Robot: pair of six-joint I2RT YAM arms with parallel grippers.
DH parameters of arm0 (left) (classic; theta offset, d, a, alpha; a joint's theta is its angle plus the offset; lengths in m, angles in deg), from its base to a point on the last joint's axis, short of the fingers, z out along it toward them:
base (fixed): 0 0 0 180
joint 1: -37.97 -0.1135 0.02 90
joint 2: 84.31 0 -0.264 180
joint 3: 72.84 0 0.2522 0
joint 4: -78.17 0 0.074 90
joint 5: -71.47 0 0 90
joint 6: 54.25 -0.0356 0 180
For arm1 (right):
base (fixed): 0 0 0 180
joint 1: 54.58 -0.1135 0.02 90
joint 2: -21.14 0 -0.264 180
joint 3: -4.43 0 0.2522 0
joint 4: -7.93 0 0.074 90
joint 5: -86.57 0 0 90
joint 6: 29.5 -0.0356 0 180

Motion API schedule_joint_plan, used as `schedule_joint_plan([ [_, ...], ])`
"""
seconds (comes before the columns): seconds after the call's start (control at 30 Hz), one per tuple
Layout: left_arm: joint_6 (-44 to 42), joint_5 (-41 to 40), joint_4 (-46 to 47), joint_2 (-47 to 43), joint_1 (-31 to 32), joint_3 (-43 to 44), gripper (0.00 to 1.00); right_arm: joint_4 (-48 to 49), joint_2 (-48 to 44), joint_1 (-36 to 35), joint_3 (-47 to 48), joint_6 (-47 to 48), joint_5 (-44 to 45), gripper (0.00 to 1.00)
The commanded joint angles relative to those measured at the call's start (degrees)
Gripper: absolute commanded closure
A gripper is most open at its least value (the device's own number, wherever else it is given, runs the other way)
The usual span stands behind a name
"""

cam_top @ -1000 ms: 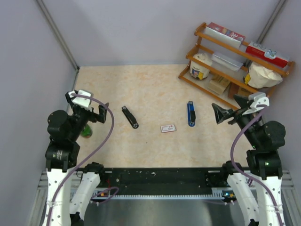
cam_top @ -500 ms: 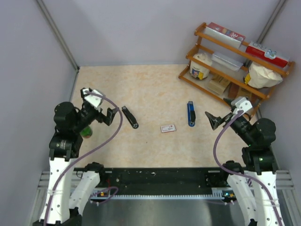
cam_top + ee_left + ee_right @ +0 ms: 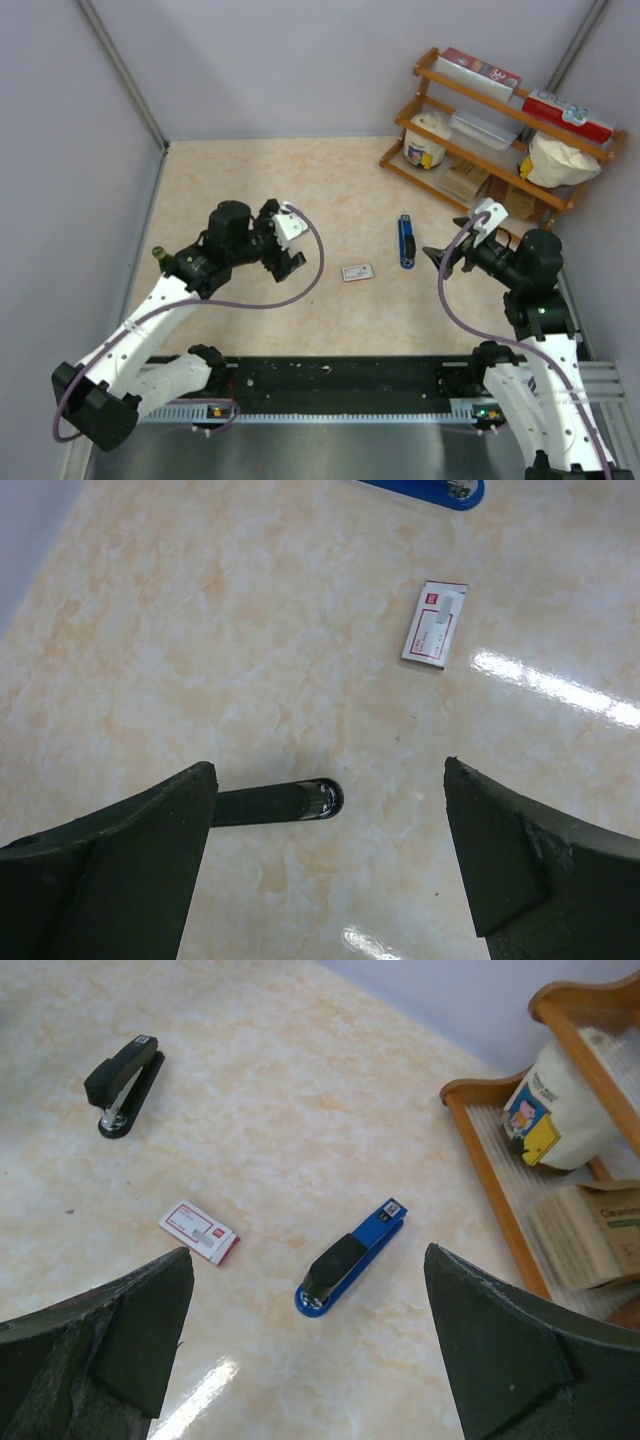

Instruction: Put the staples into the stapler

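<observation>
The staples' small white box with red print [image 3: 357, 272] lies flat at mid-table, also in the left wrist view [image 3: 435, 625] and the right wrist view [image 3: 198, 1232]. A blue stapler [image 3: 405, 241] lies to its right. A black stapler [image 3: 275, 804] lies to its left, mostly hidden under my left arm in the top view. My left gripper [image 3: 290, 257] hovers open over the black stapler's head. The right gripper [image 3: 440, 258] is open just right of the blue stapler [image 3: 350, 1257], and nothing is between its fingers. No loose staples show.
A wooden shelf rack [image 3: 500, 130] with a jar, boxes and a bag stands at the back right, near my right arm; its edge shows in the right wrist view [image 3: 500, 1175]. Grey walls close the table on three sides.
My left arm has swung right and forward from the left wall to above the black stapler. The right gripper has moved left and down toward the blue stapler. Both stay open.
</observation>
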Motion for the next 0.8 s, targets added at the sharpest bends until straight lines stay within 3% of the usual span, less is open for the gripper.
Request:
schedule_joint_plan([
  [0.0, -4.5, -1.4, 6.7, 4.0, 6.5, -0.8, 0.01, 1.4, 2.7, 0.5, 0.0, -2.2, -3.2, 0.04],
  [0.17, -6.2, -6.0, 8.2, 13.3, 14.7, 0.5, 0.01, 1.6, 3.3, 0.5, -0.3, -1.8, -3.4, 0.04],
  [0.3, -5.6, -6.0, 11.2, 20.7, 17.8, 1.3, 0.01, 1.4, 3.0, 0.5, -0.6, -1.4, -2.8, 0.04],
  [0.77, -5.1, -4.6, 16.8, 42.9, 19.9, 10.9, 0.01, 1.3, 2.8, 0.5, -1.2, 0.9, -2.2, 0.04],
])
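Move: The staples box lies about 16 cm to the right of my left hand, some 2 cm ahead and roughly 21 cm below. The black stapler sits about 17 cm to the left of the box and 5 cm farther out; the blue stapler about 11 cm to the right of it and 7 cm farther out. From my right hand, the box is around 18 cm to the left, 5 cm ahead and 24 cm down. I swing my left hand to the right off the black stapler and down towards the staples box, dropping about 15 cm while crossing some 14 cm, with the steepest descent midway. I turn it clockwise and tip the fingers more steeply down, about 20 degrees each, keeping them wide open and touching nothing yet. ##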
